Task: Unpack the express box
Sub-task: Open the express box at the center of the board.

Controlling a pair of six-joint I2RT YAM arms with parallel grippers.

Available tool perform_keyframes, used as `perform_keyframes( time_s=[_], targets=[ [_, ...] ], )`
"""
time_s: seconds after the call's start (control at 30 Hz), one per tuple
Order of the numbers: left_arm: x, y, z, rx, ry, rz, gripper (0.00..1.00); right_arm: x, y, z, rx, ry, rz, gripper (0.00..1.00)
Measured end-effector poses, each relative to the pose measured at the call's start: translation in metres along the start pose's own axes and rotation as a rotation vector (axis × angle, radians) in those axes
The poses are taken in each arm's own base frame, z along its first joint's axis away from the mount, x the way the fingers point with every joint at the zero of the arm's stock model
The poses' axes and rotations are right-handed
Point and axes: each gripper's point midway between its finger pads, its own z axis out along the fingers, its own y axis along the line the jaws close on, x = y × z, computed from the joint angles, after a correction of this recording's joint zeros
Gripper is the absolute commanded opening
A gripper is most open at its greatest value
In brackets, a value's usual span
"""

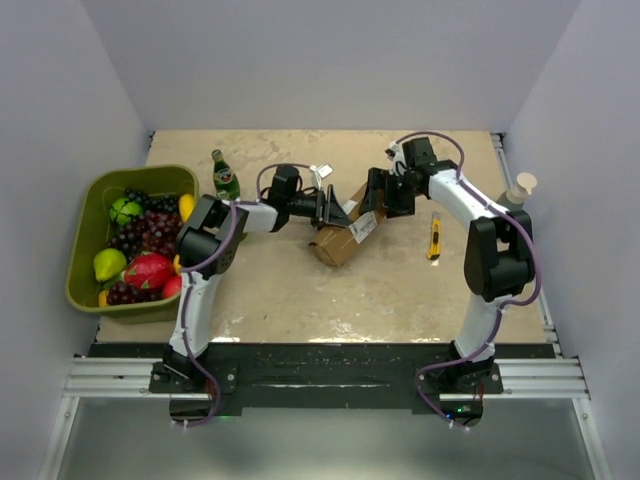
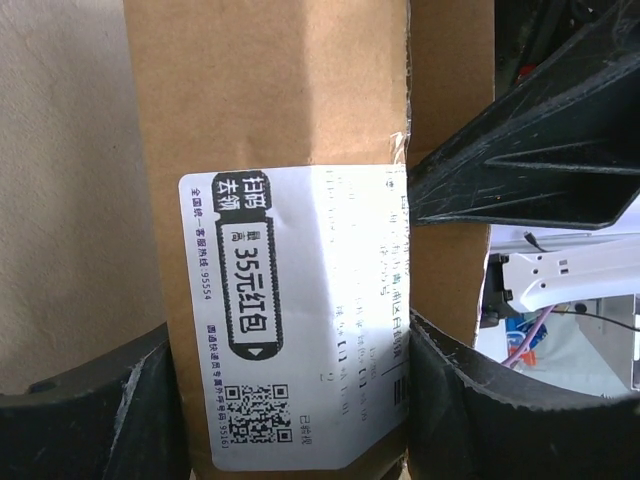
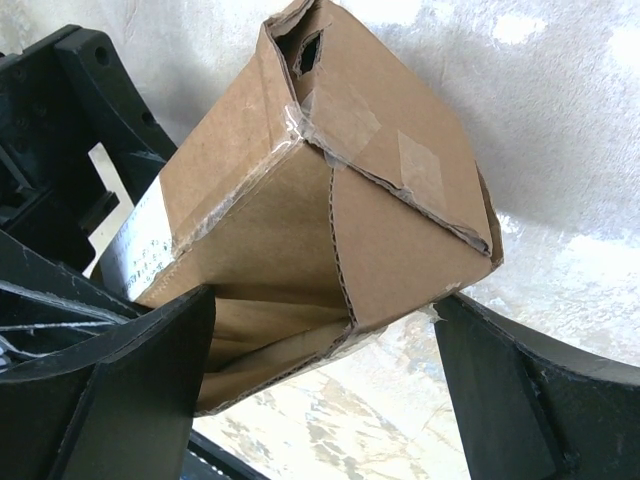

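Note:
The express box (image 1: 343, 240) is a brown carton lying slanted at mid-table, its white label (image 2: 290, 300) facing the left wrist camera. My left gripper (image 1: 333, 210) (image 2: 290, 350) reaches in from the left and is shut across the box's width, a finger pressed on each long side. My right gripper (image 1: 373, 197) (image 3: 325, 310) stands open at the box's far end, a finger on either side of it. That end of the box (image 3: 300, 200) has torn tape, and one flap (image 3: 280, 340) hangs loose underneath. A right finger (image 2: 540, 150) shows in the left wrist view.
A green basin (image 1: 85, 215) of fruit sits at the left edge, with a green bottle (image 1: 225, 178) to the right of it. A slim yellow utility knife (image 1: 434, 238) lies right of the box. A pale bottle (image 1: 519, 190) stands at the right wall.

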Motion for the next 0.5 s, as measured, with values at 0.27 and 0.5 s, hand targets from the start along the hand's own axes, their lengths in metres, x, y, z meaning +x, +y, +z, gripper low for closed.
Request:
perform_keyframes(
  time_s=[0.27,0.5],
  targets=[
    [0.001,0.02,-0.008,-0.09,0.045,0.061,0.26,0.023,-0.012,0.011,0.016,0.051,-0.029,0.9],
    [-0.016,0.024,-0.012,-0.374,0.163,0.383,0.45,0.038,-0.025,0.022,0.029,0.077,-0.051,0.91]
  ],
)
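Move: The left hand already grips the express box, its fingers pointing right; the box's middle is only about 2 cm back and 1 cm right of that hand, and 1 cm lower. From the right hand the box's middle lies roughly 6 cm back, 9 cm left and 3 cm below, the opened end being closer. The yellow knife is some 8 cm back and 12 cm right of the right hand, 9 cm down; the green bottle stands 9 cm ahead and 28 cm left of the left hand, 5 cm lower. Downward go both hands with the raised box: the right sinks about 4.5 cm and eases back, its wide-open fingers still astride the opened end with a fingertip at the cardboard edge. The left, keeping its pinch, edges forward and left, dips slightly and turns some 30 degrees, fingertips tipping down and its forward side rolling up. ##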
